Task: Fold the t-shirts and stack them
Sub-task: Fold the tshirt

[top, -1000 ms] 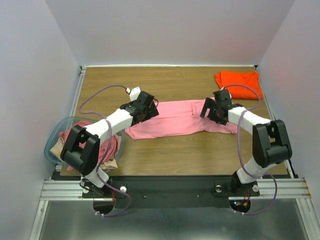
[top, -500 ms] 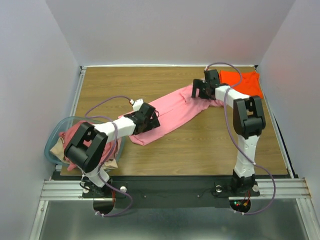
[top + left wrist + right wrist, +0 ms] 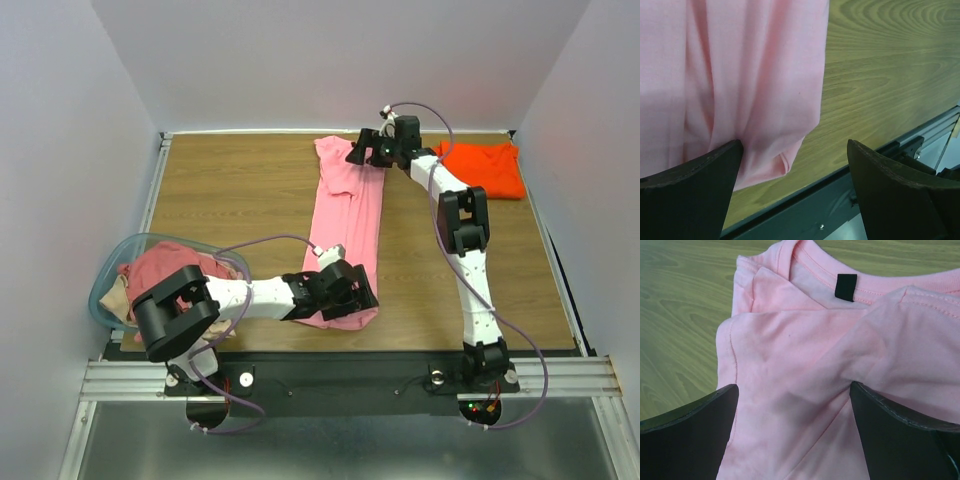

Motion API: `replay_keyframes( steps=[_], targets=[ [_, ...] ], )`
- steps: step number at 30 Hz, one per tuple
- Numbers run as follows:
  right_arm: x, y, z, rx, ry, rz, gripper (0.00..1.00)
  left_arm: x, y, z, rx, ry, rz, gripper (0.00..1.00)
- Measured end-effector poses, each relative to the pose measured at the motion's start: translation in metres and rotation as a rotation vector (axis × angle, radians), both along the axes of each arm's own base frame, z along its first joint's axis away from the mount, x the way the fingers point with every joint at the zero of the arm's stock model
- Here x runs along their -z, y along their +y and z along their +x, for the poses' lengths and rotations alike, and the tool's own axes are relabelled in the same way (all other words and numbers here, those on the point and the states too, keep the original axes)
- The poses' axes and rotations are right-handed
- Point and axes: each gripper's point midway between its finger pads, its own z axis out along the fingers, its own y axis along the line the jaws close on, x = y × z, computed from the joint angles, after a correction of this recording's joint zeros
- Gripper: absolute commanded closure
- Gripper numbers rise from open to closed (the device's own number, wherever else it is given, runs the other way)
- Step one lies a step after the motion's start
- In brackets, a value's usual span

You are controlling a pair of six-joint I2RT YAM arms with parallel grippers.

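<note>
A light pink t-shirt (image 3: 350,220) lies folded in a long narrow strip that runs from the far middle of the table to its near edge. My left gripper (image 3: 355,297) stands open over the near hem (image 3: 765,160); the pink cloth reaches its left finger (image 3: 695,175). At the far end my right gripper (image 3: 362,153) is open over the collar end (image 3: 790,340), where a black neck tag (image 3: 846,287) shows, and cloth touches its right finger (image 3: 890,425). A bright orange t-shirt (image 3: 482,166) lies at the far right.
A clear bluish tub (image 3: 108,277) at the near left holds a dusty rose t-shirt (image 3: 165,268) and a tan one (image 3: 115,297). The black rail (image 3: 805,210) of the table's near edge runs just below the left gripper. White walls stand on three sides.
The pink t-shirt has swung from lying across the table to lying lengthwise. My right gripper went to the far edge with the collar end. My left gripper came to the near edge.
</note>
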Motion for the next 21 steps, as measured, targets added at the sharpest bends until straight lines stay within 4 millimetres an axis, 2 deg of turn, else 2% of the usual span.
replay_keyframes(
  steps=[6, 9, 12, 13, 15, 17, 19, 20, 21],
  targets=[
    [-0.005, 0.011, -0.001, -0.016, 0.024, 0.047, 0.00, -0.012, -0.011, -0.011, 0.022, 0.013, 0.025, 0.02],
    [-0.009, 0.013, -0.005, -0.019, 0.037, 0.047, 0.00, -0.039, -0.027, -0.018, 0.054, -0.037, 0.020, 0.02],
    [-0.020, 0.009, -0.017, -0.006, 0.071, 0.027, 0.00, -0.067, -0.027, -0.023, 0.054, -0.091, -0.010, 0.02],
    [-0.024, 0.007, -0.021, -0.002, 0.081, 0.020, 0.00, -0.079, -0.021, -0.025, 0.045, -0.105, -0.025, 0.02],
    [-0.052, -0.001, -0.037, 0.027, 0.073, -0.011, 0.00, -0.100, -0.003, -0.025, -0.004, -0.130, -0.054, 0.02],
    [-0.078, -0.009, -0.057, 0.052, 0.067, -0.039, 0.00, -0.109, 0.019, -0.021, -0.064, -0.142, -0.052, 0.02],
    [-0.109, -0.023, -0.083, 0.110, 0.033, -0.070, 0.00, -0.107, 0.053, -0.017, -0.158, -0.133, -0.015, 0.02],
    [-0.132, -0.032, -0.106, 0.151, 0.019, -0.076, 0.00, -0.101, 0.068, -0.015, -0.198, -0.128, 0.005, 0.02],
    [-0.141, -0.038, -0.122, 0.177, 0.016, -0.082, 0.00, -0.092, 0.085, -0.014, -0.236, -0.119, 0.038, 0.02]
  ],
)
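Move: The t-shirt lies as a long narrow strip a centimetre or two below both open hands: its middle is about 17 cm ahead of the left hand and 6 cm to its left, and some 30 cm back from the right hand and 4 cm to its left. The orange folded shirt sits roughly 31 cm right of the right hand and 6 cm nearer the base. The laundry basket stands about 42 cm left of the left hand, level with it. Both open hands lift clear of the t-shirt: left about 10 cm, swinging left; right some 14, drawing back. ##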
